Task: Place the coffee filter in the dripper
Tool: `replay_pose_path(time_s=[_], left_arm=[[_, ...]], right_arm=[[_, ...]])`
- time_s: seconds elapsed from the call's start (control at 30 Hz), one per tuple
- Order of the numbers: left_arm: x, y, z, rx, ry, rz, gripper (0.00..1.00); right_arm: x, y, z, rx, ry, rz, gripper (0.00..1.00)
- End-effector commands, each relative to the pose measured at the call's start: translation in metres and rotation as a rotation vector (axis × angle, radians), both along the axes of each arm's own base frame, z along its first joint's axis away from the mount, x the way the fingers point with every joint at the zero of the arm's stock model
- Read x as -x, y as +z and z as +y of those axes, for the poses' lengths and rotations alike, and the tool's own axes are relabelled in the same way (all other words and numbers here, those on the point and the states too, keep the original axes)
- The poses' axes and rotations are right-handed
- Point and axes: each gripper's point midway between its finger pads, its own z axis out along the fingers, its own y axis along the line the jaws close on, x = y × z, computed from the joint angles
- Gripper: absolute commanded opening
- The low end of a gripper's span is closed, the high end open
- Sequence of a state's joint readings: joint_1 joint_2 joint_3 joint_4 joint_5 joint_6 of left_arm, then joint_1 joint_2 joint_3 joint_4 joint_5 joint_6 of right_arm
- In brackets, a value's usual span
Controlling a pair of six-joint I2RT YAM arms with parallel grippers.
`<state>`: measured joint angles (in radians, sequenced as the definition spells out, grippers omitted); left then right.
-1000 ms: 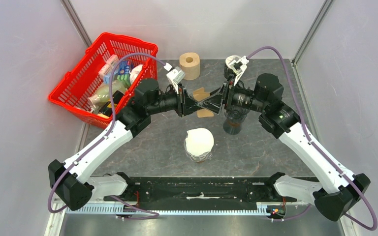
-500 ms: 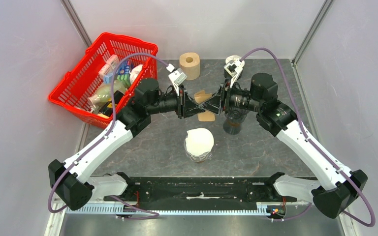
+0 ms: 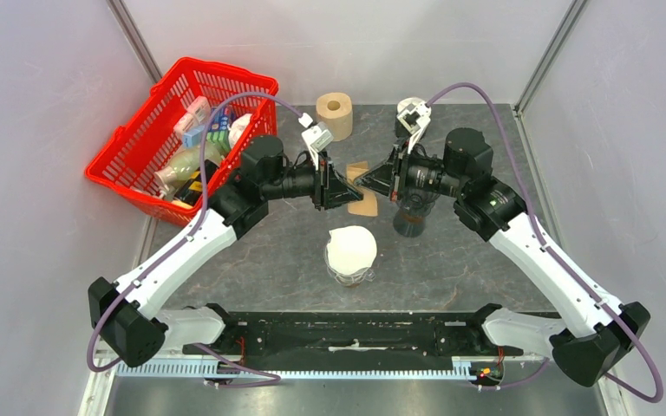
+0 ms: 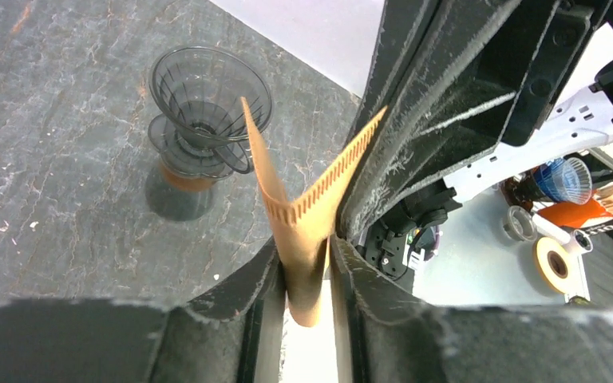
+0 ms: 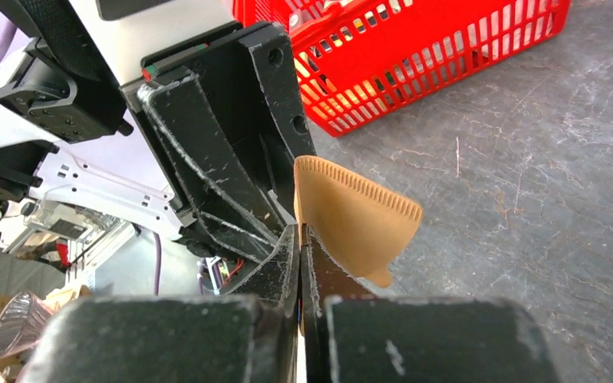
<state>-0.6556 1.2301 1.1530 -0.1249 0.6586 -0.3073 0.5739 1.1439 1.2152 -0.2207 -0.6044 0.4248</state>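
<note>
A brown paper coffee filter (image 3: 358, 167) hangs in the air between my two grippers. My right gripper (image 3: 370, 180) is shut on its edge; the right wrist view shows the filter (image 5: 355, 215) fanning out past the closed jaws (image 5: 299, 247). My left gripper (image 3: 348, 185) pinches its lower tip, and the filter (image 4: 303, 215) fills the narrow gap between the jaws (image 4: 307, 271). The dark see-through dripper (image 3: 411, 217) stands on the table under my right arm, upright and empty in the left wrist view (image 4: 207, 88).
A glass cup topped with white paper (image 3: 351, 251) stands in front of the grippers. A red basket (image 3: 139, 156) full of items sits at the back left. A paper roll (image 3: 334, 114) stands at the back. Grey walls enclose the table.
My left gripper moved right to meet the filter and closed on it. My right gripper shifted a little with the filter in it. The dripper has not moved.
</note>
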Motion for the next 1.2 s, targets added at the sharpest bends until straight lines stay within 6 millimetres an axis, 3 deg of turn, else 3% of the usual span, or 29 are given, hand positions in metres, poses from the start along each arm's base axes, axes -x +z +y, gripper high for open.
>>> replay_pose_path(time_s=[0.0,0.03,0.1,0.13,0.17,0.33,0.43,0.6,0.7,0.93,1.17], left_arm=[[0.006,0.024,0.001,0.031,-0.041,-0.093,0.38],[0.006,0.024,0.002,0.031,-0.032,-0.098,0.45],[0.003,0.026,0.006,0.03,0.004,-0.108,0.74],[0.0,0.028,0.009,0.031,0.033,-0.115,0.82],[-0.005,0.029,0.013,0.029,0.082,-0.116,0.84],[-0.042,0.031,0.051,0.022,0.424,-0.076,0.86],[-0.056,0.024,0.067,0.03,0.518,-0.025,0.87],[-0.039,0.021,0.053,0.072,0.362,-0.032,0.88],[-0.03,0.028,0.054,0.115,0.331,-0.063,0.88],[-0.039,0.039,0.068,0.178,0.408,-0.028,0.89],[-0.029,0.061,0.064,0.297,0.339,-0.019,0.89]], right_arm=[[-0.005,0.031,-0.009,-0.046,-0.077,-0.077,0.0],[-0.006,0.032,-0.012,-0.045,-0.093,-0.081,0.0],[-0.008,0.034,-0.017,-0.043,-0.13,-0.086,0.0],[-0.01,0.035,-0.021,-0.036,-0.154,-0.089,0.0],[-0.011,0.036,-0.025,-0.033,-0.178,-0.093,0.0],[-0.002,0.047,-0.041,-0.037,-0.228,-0.152,0.0],[0.012,0.057,-0.041,-0.068,-0.184,-0.178,0.01],[0.013,0.064,-0.04,-0.103,-0.181,-0.172,0.0],[0.018,0.068,-0.039,-0.111,-0.159,-0.188,0.0],[0.039,0.074,-0.035,-0.138,-0.06,-0.203,0.0],[0.04,0.071,-0.032,-0.132,-0.037,-0.207,0.0]])
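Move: The brown coffee filter is between both grippers' tips: its middle is about 2 cm to the right, 1 cm ahead and 1 cm above the left hand, and some 1 cm back and 2 cm below the right hand, level with it sideways. From the right hand, the dark dripper on its server stands about 10 cm to the right, neither ahead nor back, 16 cm below; the clear dripper holding the white filter lies roughly 7 cm back, 2 cm left and 17 cm below. Open the left gripper wide to let go of the brown filter, then pull it away about 7 cm to the left and 4 cm forward, swinging it some 25 degrees counter-clockwise, dipping briefly before it rises again. Keep the right fingers pinched on the filter's edge; draw it 4 cm to the right, then lift about 5 cm while easing back. ##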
